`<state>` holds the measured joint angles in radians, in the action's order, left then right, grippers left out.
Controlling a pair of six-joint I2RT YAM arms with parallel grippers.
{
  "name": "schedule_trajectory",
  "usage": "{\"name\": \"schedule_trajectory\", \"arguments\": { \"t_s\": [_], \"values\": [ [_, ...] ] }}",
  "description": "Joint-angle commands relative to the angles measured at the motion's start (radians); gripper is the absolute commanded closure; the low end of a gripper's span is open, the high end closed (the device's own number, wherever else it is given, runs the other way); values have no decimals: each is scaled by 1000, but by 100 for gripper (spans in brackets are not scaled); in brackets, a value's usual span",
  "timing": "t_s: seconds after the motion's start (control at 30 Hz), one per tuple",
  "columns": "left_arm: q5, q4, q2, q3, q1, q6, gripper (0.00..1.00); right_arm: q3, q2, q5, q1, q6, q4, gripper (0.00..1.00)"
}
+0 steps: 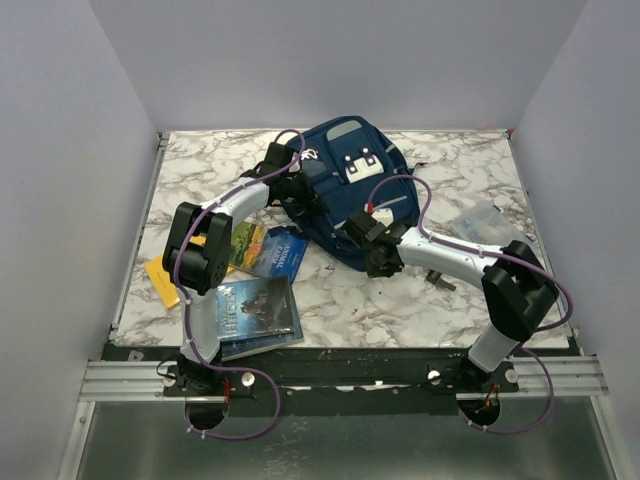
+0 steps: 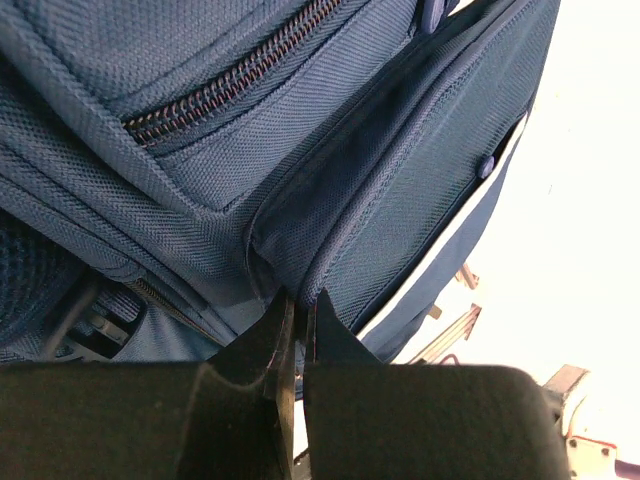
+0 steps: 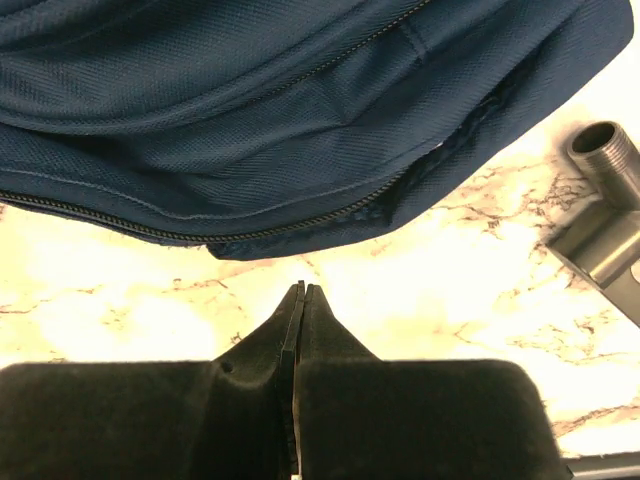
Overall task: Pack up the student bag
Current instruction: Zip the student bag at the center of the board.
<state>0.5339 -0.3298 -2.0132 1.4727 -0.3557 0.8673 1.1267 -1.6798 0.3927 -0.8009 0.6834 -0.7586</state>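
Note:
The student bag (image 1: 345, 170), navy blue with white buckle clips, lies at the back middle of the marble table. My left gripper (image 1: 300, 196) is at the bag's left side. In the left wrist view it (image 2: 300, 298) is shut on a fold of the bag's fabric (image 2: 350, 200) at a pocket seam, below a closed zipper (image 2: 230, 90). My right gripper (image 1: 363, 233) sits at the bag's near edge. In the right wrist view it (image 3: 303, 288) is shut and empty over bare table, just short of the bag's zippered edge (image 3: 200, 235).
Three books (image 1: 258, 310) (image 1: 272, 250) and a yellow item (image 1: 163, 280) lie at the left front, partly under the left arm. A clear plastic pouch (image 1: 482, 225) lies at the right. A metal pipe fitting (image 3: 600, 220) sits near my right gripper.

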Motion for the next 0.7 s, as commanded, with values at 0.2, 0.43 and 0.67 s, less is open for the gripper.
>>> {"name": "schedule_trajectory", "arguments": {
  "t_s": [0.2, 0.43, 0.67],
  "values": [
    [78, 33, 14, 11, 14, 18, 100, -18, 138, -387, 13, -22, 394, 72],
    [102, 25, 11, -3, 9, 67, 100, 134, -28, -118, -22, 78, 372, 48],
    [114, 17, 1, -17, 10, 128, 100, 265, -149, 184, -79, 247, 204, 49]
  ]
}}
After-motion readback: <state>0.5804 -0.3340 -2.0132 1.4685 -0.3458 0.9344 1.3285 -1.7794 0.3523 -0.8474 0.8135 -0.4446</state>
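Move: The right hand, shut and empty beside the bag's near edge, has the zip pull about 8 cm ahead, 12 cm to its left and 2 cm higher. The Animal Farm book lies some 24 cm left, 4 cm farther out and 4 cm lower; the metal clamp is about 13 cm right, level with the hand. For the left hand, still pinching the bag's edge, the pull is roughly 7 cm back, 4 cm right and 3 cm lower. The right hand swings about 12 cm left, then forward, rising, fingers opening halfway towards the pull; left keeps pinching. ##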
